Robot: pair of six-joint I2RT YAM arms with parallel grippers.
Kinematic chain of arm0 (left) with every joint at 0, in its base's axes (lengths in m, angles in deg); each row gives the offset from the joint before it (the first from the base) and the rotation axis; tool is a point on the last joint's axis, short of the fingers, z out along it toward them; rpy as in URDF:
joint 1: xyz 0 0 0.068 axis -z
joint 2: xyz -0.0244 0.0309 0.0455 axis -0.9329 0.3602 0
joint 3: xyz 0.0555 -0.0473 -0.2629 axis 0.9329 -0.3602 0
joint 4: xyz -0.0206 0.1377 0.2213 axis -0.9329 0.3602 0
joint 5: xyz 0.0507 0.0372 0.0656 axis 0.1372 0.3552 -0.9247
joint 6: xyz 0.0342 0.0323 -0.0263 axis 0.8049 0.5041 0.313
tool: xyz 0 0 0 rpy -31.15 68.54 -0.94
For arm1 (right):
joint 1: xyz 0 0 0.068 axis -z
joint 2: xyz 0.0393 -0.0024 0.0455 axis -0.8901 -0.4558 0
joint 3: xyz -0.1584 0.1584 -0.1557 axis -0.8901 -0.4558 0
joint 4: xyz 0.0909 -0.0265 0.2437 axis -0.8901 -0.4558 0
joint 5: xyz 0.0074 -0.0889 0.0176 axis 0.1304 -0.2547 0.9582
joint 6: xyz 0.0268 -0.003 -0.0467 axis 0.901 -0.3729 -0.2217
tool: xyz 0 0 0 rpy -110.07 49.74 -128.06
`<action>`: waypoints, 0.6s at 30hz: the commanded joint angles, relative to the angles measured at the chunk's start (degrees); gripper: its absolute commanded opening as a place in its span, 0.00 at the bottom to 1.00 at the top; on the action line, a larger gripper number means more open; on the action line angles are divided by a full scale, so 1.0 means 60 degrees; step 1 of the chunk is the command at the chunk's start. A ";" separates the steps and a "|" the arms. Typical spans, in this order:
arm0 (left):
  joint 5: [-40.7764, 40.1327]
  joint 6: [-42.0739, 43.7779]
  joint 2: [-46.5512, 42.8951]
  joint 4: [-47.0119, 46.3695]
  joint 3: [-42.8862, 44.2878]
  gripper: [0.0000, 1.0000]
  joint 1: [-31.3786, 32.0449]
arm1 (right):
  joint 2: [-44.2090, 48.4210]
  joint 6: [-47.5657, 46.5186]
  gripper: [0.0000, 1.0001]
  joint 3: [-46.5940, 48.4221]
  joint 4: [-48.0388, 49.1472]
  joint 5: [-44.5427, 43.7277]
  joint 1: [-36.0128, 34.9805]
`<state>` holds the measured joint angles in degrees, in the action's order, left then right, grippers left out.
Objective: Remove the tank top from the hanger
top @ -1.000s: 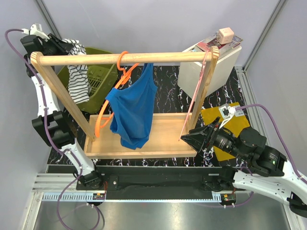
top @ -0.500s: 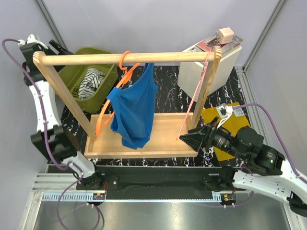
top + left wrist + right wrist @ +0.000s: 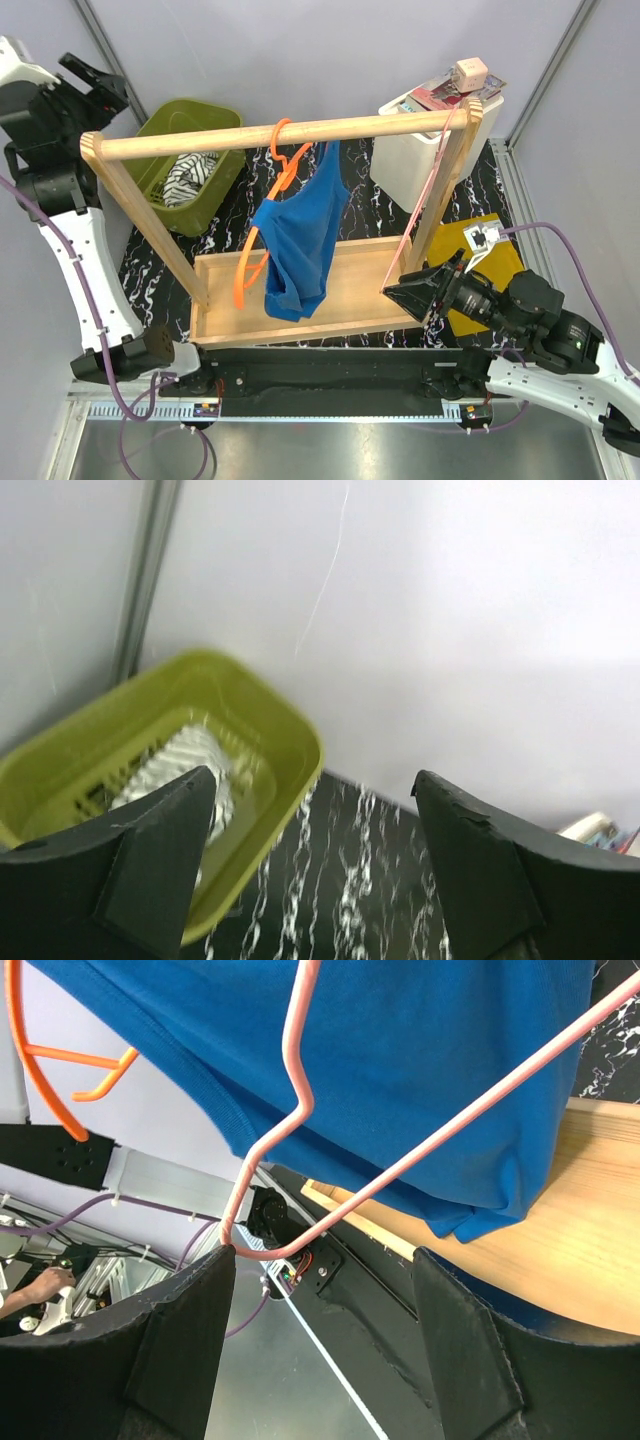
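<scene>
The bright-blue tank top (image 3: 303, 238) hangs on the orange hanger (image 3: 281, 150), which is hooked over the wooden rail (image 3: 280, 133). One orange arm (image 3: 244, 275) sticks out bare at the lower left. My left gripper (image 3: 98, 84) is raised at the far left, open and empty; its wrist view looks down past open jaws (image 3: 315, 815) to the basket. My right gripper (image 3: 418, 291) stands open at the rack's front right corner. In its wrist view the tank top (image 3: 400, 1060) and orange hanger (image 3: 40, 1060) are ahead, and the open gripper (image 3: 320, 1280) holds nothing.
A thin pink hanger (image 3: 298, 1090) hangs at the rail's right end, its lower bend against my right gripper's left finger. The green basket (image 3: 215, 115) holds a striped garment (image 3: 183, 176). A white box (image 3: 425, 155), a yellow cloth (image 3: 490, 262) and the rack's wooden base (image 3: 350, 290) lie nearby.
My left gripper opened and the striped garment dropped into the green basket; that arm then rose. The rack with the tank top shifted right. The right gripper stayed open.
</scene>
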<state>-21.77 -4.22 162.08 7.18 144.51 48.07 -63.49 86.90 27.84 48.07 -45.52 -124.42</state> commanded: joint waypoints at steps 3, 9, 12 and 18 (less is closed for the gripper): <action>-0.0793 -0.0118 0.0824 0.0919 0.2865 0.88 -0.0207 | 0.0179 0.0028 0.79 0.0422 -0.0192 0.0147 0.0002; -0.0080 -0.1055 0.0737 0.0790 0.4630 0.87 -0.0280 | 0.0150 -0.0162 0.79 0.0598 -0.0354 -0.0073 0.0017; 0.1761 -0.1874 -0.0023 -0.0657 0.3510 0.85 -0.0266 | -0.0025 -0.0323 0.79 0.0715 -0.0369 -0.0088 0.0003; 0.4129 -0.2362 -0.2234 -0.3604 0.0243 0.82 0.1485 | -0.0260 -0.0441 0.79 0.0759 -0.0354 -0.0132 0.0017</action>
<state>-9.05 -16.35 154.89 -2.54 154.34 49.68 -63.66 85.83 30.38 45.31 -45.68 -124.42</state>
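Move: The blue tank top hangs about 20 cm back of the empty left hand, 27 cm to its right and some 22 cm lower; its orange hanger is 17 cm back, 23 cm right and 16 cm lower. The green basket lies about 12 cm ahead, 3 cm right and 43 cm below, with the striped top already inside. From the right hand the blue tank top is about 8 cm ahead, 16 cm left and a little lower. Away from the green basket, the left hand climbs about 15 cm, first almost straight up, then swinging back and to the right, some 9 cm each way, over to the blue tank top's side while still well above it. The wrist tips the fingers upward some 25 degrees and late on turns clockwise; the empty fingers stay wide open, touching nothing. ##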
